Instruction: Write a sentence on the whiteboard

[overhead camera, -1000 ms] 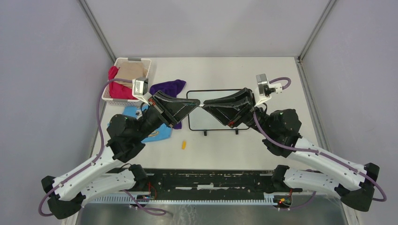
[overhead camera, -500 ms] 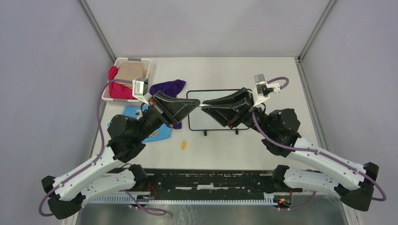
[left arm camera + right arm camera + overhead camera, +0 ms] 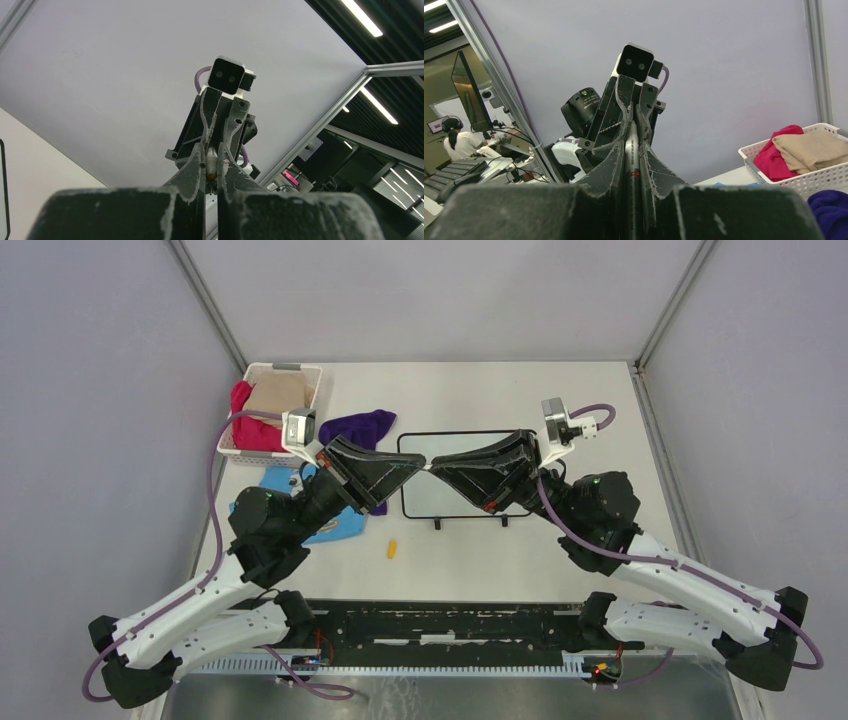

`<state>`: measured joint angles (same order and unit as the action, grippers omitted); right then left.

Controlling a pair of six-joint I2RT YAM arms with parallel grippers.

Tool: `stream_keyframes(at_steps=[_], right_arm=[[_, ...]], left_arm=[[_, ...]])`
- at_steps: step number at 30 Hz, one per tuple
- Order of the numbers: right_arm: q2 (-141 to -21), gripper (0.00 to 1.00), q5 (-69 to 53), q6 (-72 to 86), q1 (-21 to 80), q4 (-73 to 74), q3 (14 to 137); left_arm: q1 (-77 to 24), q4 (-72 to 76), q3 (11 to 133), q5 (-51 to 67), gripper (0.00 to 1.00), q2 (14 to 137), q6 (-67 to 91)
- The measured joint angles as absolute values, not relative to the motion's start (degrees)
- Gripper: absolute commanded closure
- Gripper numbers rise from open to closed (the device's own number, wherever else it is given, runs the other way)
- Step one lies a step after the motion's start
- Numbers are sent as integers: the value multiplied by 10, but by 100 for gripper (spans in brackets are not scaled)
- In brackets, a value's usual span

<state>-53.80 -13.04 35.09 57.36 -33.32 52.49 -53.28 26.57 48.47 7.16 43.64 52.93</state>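
Observation:
The whiteboard [image 3: 432, 502] lies flat at the table's middle, black-framed, with its two feet toward me. No sentence is visible on its bare part, and the two grippers cover much of it. My left gripper [image 3: 420, 466] and right gripper [image 3: 436, 466] meet tip to tip high above the board. A white marker [image 3: 631, 161] runs between them. Its barrel lies deep between the right gripper's [image 3: 632, 142] fingers, which press on it. Its orange-tipped end [image 3: 212, 170] sits between the left gripper's [image 3: 211, 150] shut fingertips.
A white basket [image 3: 306, 372] with red and beige cloths stands at the back left, also seen in the right wrist view [image 3: 794, 176]. A purple cloth [image 3: 360, 423] and a blue cloth [image 3: 336, 526] lie left of the board. A small yellow cap [image 3: 392, 548] lies near its front edge.
My right gripper has edged left toward the left one, loosened a little on the marker and closed on it again. The left arm has stayed still.

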Motion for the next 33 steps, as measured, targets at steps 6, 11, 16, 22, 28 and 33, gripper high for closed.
stream_keyframes(at_steps=[6,11,16,22,28,33], right_arm=[[-535,100,-130,342,574,-328,525],[-503,100,-110,302,574,-303,525],[-445,100,-41,227,574,-223,525],[-413,100,114,130,574,-50,542],[-442,100,270,82,574,90,562],[-481,100,335,67,574,152,562]], left_arm=[[-534,258,485,71,51,435,528],[-533,216,484,56,25,424,515],[-533,137,484,12,17,385,485],[-533,-2,492,-82,16,320,406],[-533,-131,506,-196,16,311,296],[-533,-184,507,-262,16,328,223]])
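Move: The right hand holds the pen high up, the whiteboard's middle about 24 cm ahead, 8 cm to its right and 45 cm below. On the table, the purple cloth lies roughly 26 cm ahead and 16 cm left, the yellow cap about 8 cm ahead and 9 cm left. From the left hand, whose fingertips pinch the pen's other end, the whiteboard is some 23 cm ahead, 10 cm right and 45 cm below. Left fingers release the pen, retreating down-left; right swings it some 20 cm down, right, forward towards the whiteboard. ##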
